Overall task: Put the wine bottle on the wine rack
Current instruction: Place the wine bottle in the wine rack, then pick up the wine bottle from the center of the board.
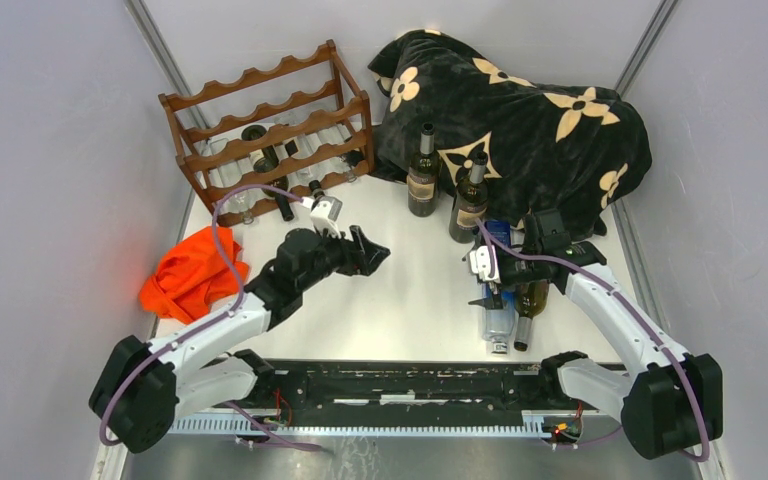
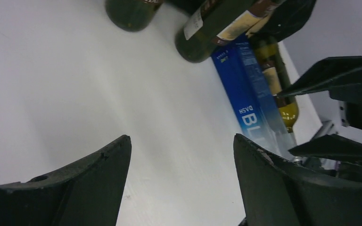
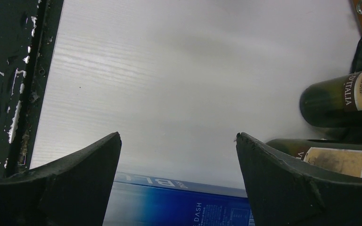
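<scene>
The dark wooden wine rack [image 1: 270, 125] stands at the back left with several bottles lying in its lower tiers. Two dark wine bottles stand upright at mid-table [image 1: 422, 175] [image 1: 470, 200]. A blue-labelled clear bottle [image 1: 497, 315] and an olive-green wine bottle [image 1: 530, 305] lie side by side at the right. My left gripper [image 1: 370, 255] hovers open over bare table, nothing between its fingers [image 2: 181, 139]. My right gripper [image 1: 488, 292] is open just above the blue bottle [image 3: 179, 202], which lies across below its fingertips [image 3: 178, 135].
A crumpled orange cloth [image 1: 192, 275] lies at the left edge. A black blanket with cream flowers [image 1: 520, 120] is heaped at the back right behind the upright bottles. Grey walls close in both sides. The arms' black base rail [image 1: 410, 385] runs along the near edge.
</scene>
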You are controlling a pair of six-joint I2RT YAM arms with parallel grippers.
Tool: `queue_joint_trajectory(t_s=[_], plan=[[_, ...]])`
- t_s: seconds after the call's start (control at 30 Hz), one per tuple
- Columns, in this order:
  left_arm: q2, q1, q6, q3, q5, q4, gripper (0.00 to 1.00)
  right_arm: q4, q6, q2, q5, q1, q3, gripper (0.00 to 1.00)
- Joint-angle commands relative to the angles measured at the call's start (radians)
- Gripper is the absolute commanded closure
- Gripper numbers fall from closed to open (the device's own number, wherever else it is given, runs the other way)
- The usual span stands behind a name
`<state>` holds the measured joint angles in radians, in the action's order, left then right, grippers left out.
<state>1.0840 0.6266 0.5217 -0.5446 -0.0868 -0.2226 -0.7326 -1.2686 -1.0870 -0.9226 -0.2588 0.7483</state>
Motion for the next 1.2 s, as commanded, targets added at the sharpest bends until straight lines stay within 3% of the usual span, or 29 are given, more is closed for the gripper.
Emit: queue_joint_trajectory(t_s=[0.0, 0.3, 0.5, 0.8, 1.17], plan=[[-0.071, 0.018, 0.186, 0.096, -0.098, -0.218, 0.16, 0.036, 0.022, 0.026, -0.004, 0.015, 0.0, 0.02], [-0.121, 0.142, 0.253, 0.173, -0.029, -0.311, 0.16, 0.07, 0.083, 0.053, -0.014, 0.079, 0.008, 0.02], [-0.097, 0.229, 0.255, 0.179, 0.013, -0.32, 0.19, 0.201, 0.235, 0.121, -0.042, 0.162, -0.017, 0.02], [-0.099, 0.257, 0.25, 0.212, 0.057, -0.339, 0.19, 0.381, 0.479, 0.138, -0.058, 0.308, -0.053, 0.02], [-0.216, 0.259, 0.251, 0.242, 0.068, -0.343, 0.18, 0.44, 0.489, 0.093, -0.165, 0.332, -0.073, 0.02]])
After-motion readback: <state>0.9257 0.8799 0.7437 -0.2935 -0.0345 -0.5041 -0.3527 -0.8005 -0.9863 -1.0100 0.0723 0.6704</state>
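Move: The nearer standing wine bottle for the empty left hand, the left one, is roughly 19 cm ahead and 10 cm to its right; the right one is 13 cm ahead, 20 cm right. From the right hand, that right bottle stands about 17 cm ahead and 1 cm left, the left bottle 23 cm ahead and 11 cm left. Below it, the blue box lies 2 cm ahead, 7 cm right, and the lying bottle 3 cm ahead, 16 cm right. The empty left hand draws back about 8 cm and somewhat to the right, away from the rack and the standing bottles, rolling its left side down and then nearly stopping. Meanwhile the open right hand goes forward, right and up over the blue box, closing on the right standing bottle as its fingers swing clockwise nearly 30 degrees from pointing left towards forward-left and lift a little, touching nothing. ##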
